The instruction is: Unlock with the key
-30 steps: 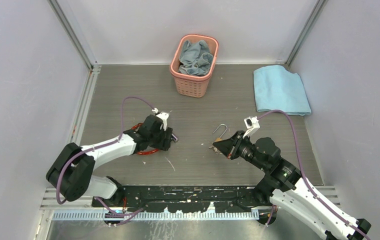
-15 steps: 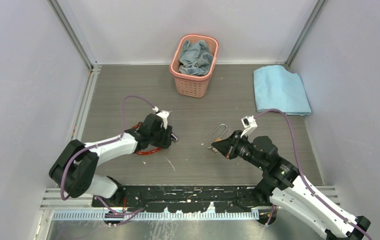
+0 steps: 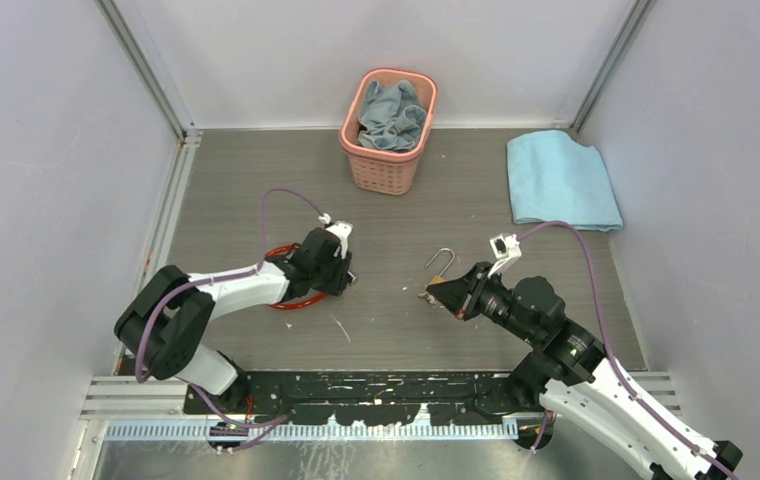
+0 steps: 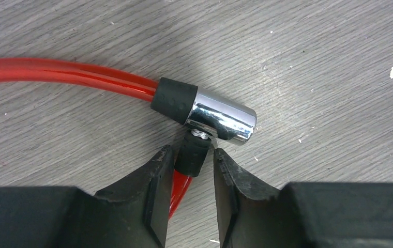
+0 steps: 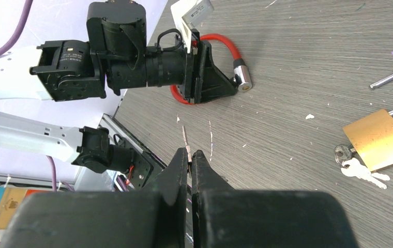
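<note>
A red cable lock [image 3: 291, 300] lies on the table, and its chrome head [image 4: 223, 120] shows in the left wrist view. My left gripper [image 4: 190, 151] stands open but narrow around the cable's black end [image 4: 192, 154], just under the head. One finger touches the black end and a thin gap remains at the other. My right gripper [image 5: 190, 152] is shut on a thin key [image 5: 184, 138], blade pointing out past the fingertips, and hangs right of the cable lock. A brass padlock [image 5: 379, 138] lies below it.
Loose keys [image 5: 360, 169] lie beside the padlock, and the padlock's open shackle sticks out. A pink basket [image 3: 388, 130] holding cloth stands at the back. A folded blue cloth [image 3: 561, 180] lies at the back right.
My left gripper has shifted slightly right and its jaws have narrowed round the cable's black end. The right arm has barely moved and still holds the key.
</note>
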You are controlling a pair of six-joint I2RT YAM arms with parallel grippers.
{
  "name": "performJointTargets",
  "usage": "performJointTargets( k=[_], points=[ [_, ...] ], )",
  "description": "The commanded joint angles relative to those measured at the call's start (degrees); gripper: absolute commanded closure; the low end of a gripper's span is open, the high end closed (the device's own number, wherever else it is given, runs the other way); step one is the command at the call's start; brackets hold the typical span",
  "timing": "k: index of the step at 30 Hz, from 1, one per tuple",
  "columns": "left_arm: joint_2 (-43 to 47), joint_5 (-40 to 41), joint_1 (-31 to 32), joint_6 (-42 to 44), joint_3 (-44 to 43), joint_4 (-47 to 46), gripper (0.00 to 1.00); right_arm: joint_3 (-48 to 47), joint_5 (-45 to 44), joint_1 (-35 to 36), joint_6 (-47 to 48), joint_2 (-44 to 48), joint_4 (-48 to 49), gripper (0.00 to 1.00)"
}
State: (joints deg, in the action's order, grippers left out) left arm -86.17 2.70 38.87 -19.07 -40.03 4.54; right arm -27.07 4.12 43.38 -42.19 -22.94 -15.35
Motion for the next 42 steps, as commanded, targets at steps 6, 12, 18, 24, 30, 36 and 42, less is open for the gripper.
performJointTargets(
  k=[6,12,18,24,30,36,42],
  points=[
    [-4.06,9.45,5.45,0.53,-5.25,3.77,0.73,-0.97,-0.69,0.20,0.47,1.42,1.17,0.99],
    [-7.21,9.68,5.91,0.78,-7.14,5.11,0.93,-0.97,-1.53,0.22,0.56,3.31,-0.94,0.99],
    [-4.76,5.09,5.87,2.10,-5.49,2.63,1.00,-0.57,-2.67,0.22,-0.02,4.56,-2.84,0.99],
    [3.33,1.38,5.86,1.60,0.13,-2.40,1.00,0.32,-3.94,0.15,-0.91,4.00,-3.73,0.99],
    [10.50,-0.69,5.86,1.32,5.07,-5.80,1.00,0.80,-3.94,0.20,-1.71,1.06,-2.73,0.99],
    [14.99,-1.43,5.86,1.14,7.76,-8.06,1.00,2.25,-3.94,0.22,-4.21,-1.06,0.31,0.99],
    [15.33,-1.98,5.79,1.49,8.23,-8.99,1.00,4.15,-3.94,0.22,-7.61,-4.44,4.06,0.99]
  ],
)
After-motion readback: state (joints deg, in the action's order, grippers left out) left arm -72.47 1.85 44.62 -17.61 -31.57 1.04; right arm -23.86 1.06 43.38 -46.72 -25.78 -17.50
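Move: At the left hand's half-open fingertips lies the black sleeve of the red cable lock, about 1 cm below and 1 cm to the right. The chrome lock cylinder is some 2 cm ahead and 3 cm right of that hand, the padlock about 18 cm right and level with it. From the right hand, holding the key, the cylinder lies roughly 12 cm ahead, 13 cm left and 20 cm down; the padlock is about 11 cm ahead, 2 cm right, 21 cm down. Closing on the black sleeve while edging about 2 cm right, the left hand pinches it between its fingertips, then draws it back some 4 cm and lifts it about 3 cm, turning slightly clockwise. The right hand, still gripping the key, first drifts a little right, then sinks about 4.5 cm with fingers tipping down, closing the height to the lock cylinder. ##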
